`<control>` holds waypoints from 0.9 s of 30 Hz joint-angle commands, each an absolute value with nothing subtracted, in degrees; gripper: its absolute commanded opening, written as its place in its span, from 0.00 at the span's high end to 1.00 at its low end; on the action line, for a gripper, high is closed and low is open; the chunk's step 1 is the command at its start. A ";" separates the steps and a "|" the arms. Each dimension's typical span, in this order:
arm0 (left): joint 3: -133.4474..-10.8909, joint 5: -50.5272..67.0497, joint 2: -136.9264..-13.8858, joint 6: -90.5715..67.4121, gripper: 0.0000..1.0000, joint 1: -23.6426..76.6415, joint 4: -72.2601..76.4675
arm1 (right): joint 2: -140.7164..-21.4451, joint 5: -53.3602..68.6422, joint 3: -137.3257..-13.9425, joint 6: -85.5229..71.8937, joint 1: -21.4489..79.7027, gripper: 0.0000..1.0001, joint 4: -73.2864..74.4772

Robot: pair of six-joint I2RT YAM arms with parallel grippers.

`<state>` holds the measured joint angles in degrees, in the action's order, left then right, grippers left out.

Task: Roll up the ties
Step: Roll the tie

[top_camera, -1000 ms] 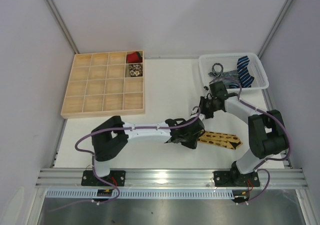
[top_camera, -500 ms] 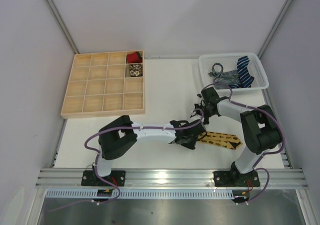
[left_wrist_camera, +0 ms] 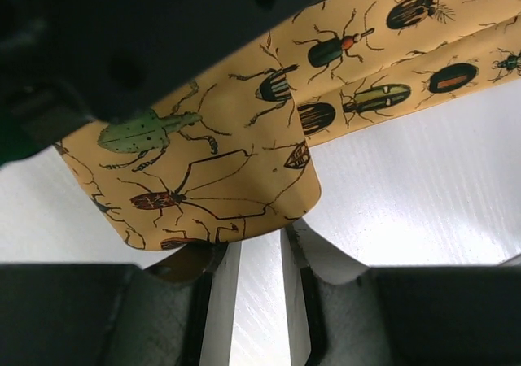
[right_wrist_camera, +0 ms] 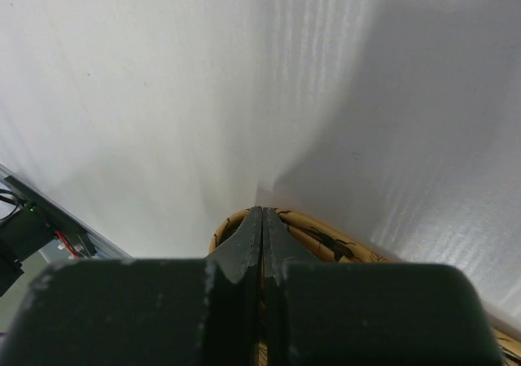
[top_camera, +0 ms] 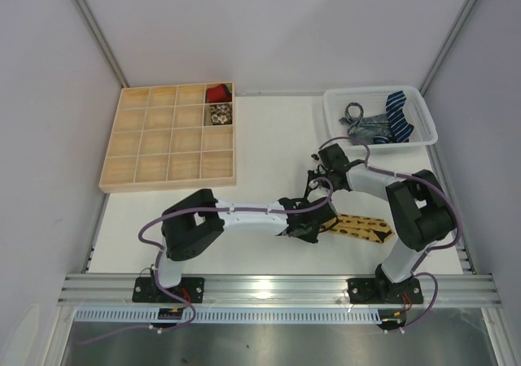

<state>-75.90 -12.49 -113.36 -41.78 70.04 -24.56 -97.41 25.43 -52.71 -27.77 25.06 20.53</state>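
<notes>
A mustard-yellow tie [top_camera: 364, 228] printed with beetles lies flat on the white table at the near right. Its left end is curled into a roll [right_wrist_camera: 317, 236]. My right gripper [top_camera: 316, 199] points down into that roll, shut on the yellow tie, and the fabric wraps round its closed fingertips [right_wrist_camera: 262, 211]. My left gripper [top_camera: 309, 224] reaches in from the left, right beside the roll. In the left wrist view its jaws [left_wrist_camera: 259, 240] stand a little open with bare table between them. The tie's curled end [left_wrist_camera: 244, 138] lies over their tips and hides them.
A wooden compartment tray [top_camera: 134, 171] sits at the back left, holding a red roll [top_camera: 216, 93] and a pale patterned roll [top_camera: 218, 115]. A white basket [top_camera: 334, 110] at the back right holds a blue-striped tie [top_camera: 399, 114] and a grey tie [top_camera: 362, 122].
My right gripper has swung left and nearer, coming down onto the tie's rolled end. The left arm slid slightly right and its jaws opened a little.
</notes>
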 commanded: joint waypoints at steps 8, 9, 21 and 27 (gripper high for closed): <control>-72.96 -18.02 -112.59 -44.12 0.69 67.59 -29.44 | -99.23 28.91 -55.81 -30.76 30.58 1.00 18.54; -72.34 -18.54 -111.63 -44.30 0.68 67.33 -29.53 | -99.49 28.92 -56.16 -30.85 30.67 1.00 18.54; -65.48 -21.18 -105.56 -45.70 0.68 64.07 -31.55 | -102.56 30.06 -59.76 -32.69 34.71 1.00 16.70; -65.30 -20.75 -103.10 -44.13 0.69 64.34 -30.24 | -103.89 29.27 -61.43 -31.82 34.63 1.00 17.66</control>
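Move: At the near edge of the rolled part of the tie stand the left hand's partly open fingers, the roll's middle about 4 cm ahead of them at their height. From the right hand's shut tips the roll lies some 4 cm back, 2 cm right and 1 cm lower. The loose tail's middle is 13 cm to the left hand's right, 2 cm ahead. From the right hand, the white basket is 29 cm ahead, 21 cm right; the compartment box 24 cm ahead, 47 cm left. Dragging the tie along the table, both hands travel left together, gathering speed, the left about 8 cm with a slight forward drift and the right about 7 cm. The right's shut tips stay on the roll's far side, while the left's fingers keep their partial gap at its near edge. Both hands turn slightly counter-clockwise, and the left also tilts a little. ##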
